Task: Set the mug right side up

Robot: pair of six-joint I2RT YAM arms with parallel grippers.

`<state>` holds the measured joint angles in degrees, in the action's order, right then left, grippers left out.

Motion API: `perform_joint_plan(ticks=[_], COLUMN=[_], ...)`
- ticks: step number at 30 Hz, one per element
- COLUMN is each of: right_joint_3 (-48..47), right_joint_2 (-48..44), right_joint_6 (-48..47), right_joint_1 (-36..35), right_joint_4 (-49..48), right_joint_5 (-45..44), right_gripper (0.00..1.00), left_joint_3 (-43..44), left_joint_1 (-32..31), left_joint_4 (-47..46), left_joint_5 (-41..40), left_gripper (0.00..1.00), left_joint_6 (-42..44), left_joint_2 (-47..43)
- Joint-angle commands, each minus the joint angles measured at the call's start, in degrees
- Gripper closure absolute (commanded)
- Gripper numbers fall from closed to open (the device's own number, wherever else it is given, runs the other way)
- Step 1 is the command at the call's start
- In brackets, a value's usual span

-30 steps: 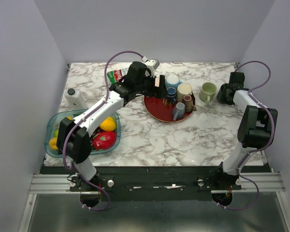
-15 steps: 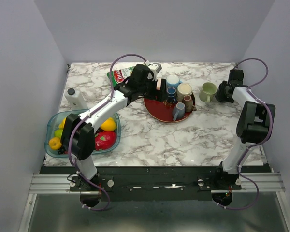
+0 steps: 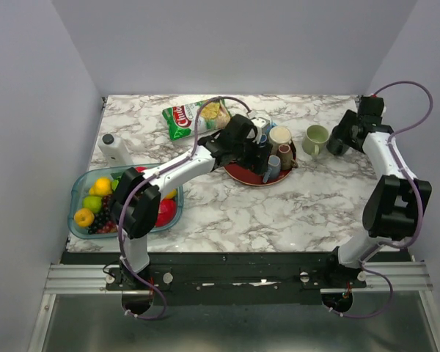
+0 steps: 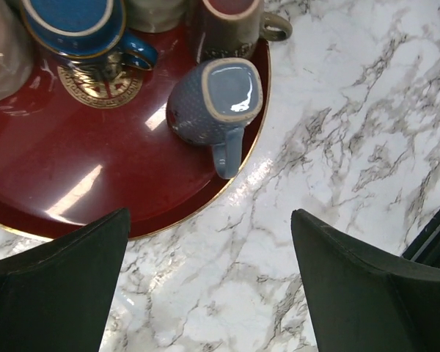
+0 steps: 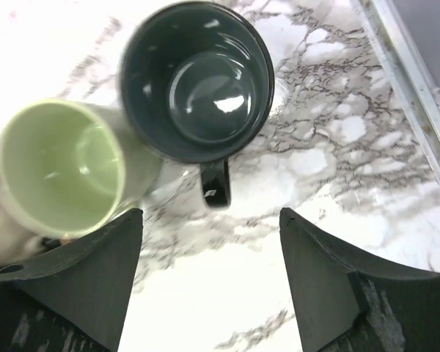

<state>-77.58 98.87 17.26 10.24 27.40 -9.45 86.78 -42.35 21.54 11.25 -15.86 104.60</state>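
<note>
A blue-grey mug (image 4: 214, 103) stands upside down on the red tray (image 4: 59, 169), near its rim, with its glossy base up and its handle pointing at the rim. In the top view this mug (image 3: 271, 170) is at the tray's front right. My left gripper (image 4: 209, 213) hangs open above the tray's edge, a little short of the mug, holding nothing. My right gripper (image 5: 210, 213) is open above the marble just in front of a dark mug (image 5: 198, 81), which stands right side up. Nothing lies between its fingers.
A pale green mug (image 5: 59, 165) stands touching the dark one. On the tray are a blue mug (image 4: 73, 22), a brown mug (image 4: 227, 26) and a cream mug (image 3: 280, 136). A fruit basin (image 3: 81, 198), white bottle (image 3: 115, 149) and snack bag (image 3: 194, 114) lie left.
My right gripper has opened and drawn back from the dark mug. The left arm has moved slightly right and lower over the tray.
</note>
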Motion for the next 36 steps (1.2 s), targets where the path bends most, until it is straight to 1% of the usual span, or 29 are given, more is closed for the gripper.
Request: perform_joint_plan(ticks=[1, 6, 11, 12, 14, 15, 17, 21, 27, 36], right_joint_3=[2.95, 5.6, 6.21, 6.13, 5.78, 5.34, 4.99, 4.11, 3.05, 3.49], right_joint_2=[-9.46, -15.89, -19.59, -19.85, -19.86, -19.94, -19.94, -19.86, -20.38, -21.35], right_joint_6=[5.5, 6.03, 6.74, 6.91, 7.09, 7.18, 7.18, 7.44, 7.97, 8.23], right_joint_1=[-0.13, -0.48, -0.48, -0.48, -0.48, -0.48, -0.48, -0.48, -0.48, -0.48], right_joint_4=[4.15, 4.86, 5.47, 5.47, 5.56, 5.74, 5.91, 6.44, 6.88, 7.32], right_joint_5=[2.59, 5.67, 9.01, 9.27, 11.21, 11.3, 11.47, 11.91, 13.41, 13.67], right_gripper=[0.18, 0.17, 0.18, 0.17, 0.18, 0.18, 0.18, 0.18, 0.2, 0.2], left_joint_3=[3.38, 7.43, 11.21, 11.39, 11.65, 11.57, 11.3, 10.78, 10.42, 12.62], left_joint_1=[-2.82, -5.02, -6.17, -6.43, -6.69, -6.87, -6.96, -7.22, -7.49, -7.49], left_joint_4=[-1.58, -1.06, 1.22, 1.57, 2.1, 2.02, 2.1, 1.75, 0.61, -0.45], left_joint_5=[-2.1, -4.56, -10.7, -10.8, -13.69, -14.32, -14.59, -14.5, -13.36, -13.44], left_gripper=[0.01, 0.01, 0.03, 0.06, 0.09, 0.19, 0.25, 0.28, 0.28, 0.41], left_joint_6=[2.75, 4.34, 4.26, 4.08, 3.82, 3.29, 2.68, 1.36, -0.31, -1.1], left_joint_2=[4.37, 9.21, 12.82, 13.09, 13.7, 13.79, 14.32, 15.11, 16.34, 19.15])
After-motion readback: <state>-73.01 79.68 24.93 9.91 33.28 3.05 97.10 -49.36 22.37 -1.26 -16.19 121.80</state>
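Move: The upside-down grey-blue mug, handle facing back, sits about 5 cm ahead of the left gripper, 7 cm right and 12 cm below. The brown mug touches it, some 6 cm farther out and 5 cm farther right; the dark blue mug stands 12 cm beyond it, 5 cm left. From the right gripper, the grey-blue mug is about 26 cm left, 4 cm back, 8 cm below, and the upright dark green mug 7 cm straight ahead, 8 cm below. Bring the left gripper right about 5 cm while sinking, then keep lowering nearly straight to some 9 cm down in all, rolling it about 10 degrees and partly narrowing the wide-open fingers towards the grey-blue mug's handle. Meanwhile raise the open right gripper about 9 cm clear of the dark green mug, drawing back and left some 5 cm each. ##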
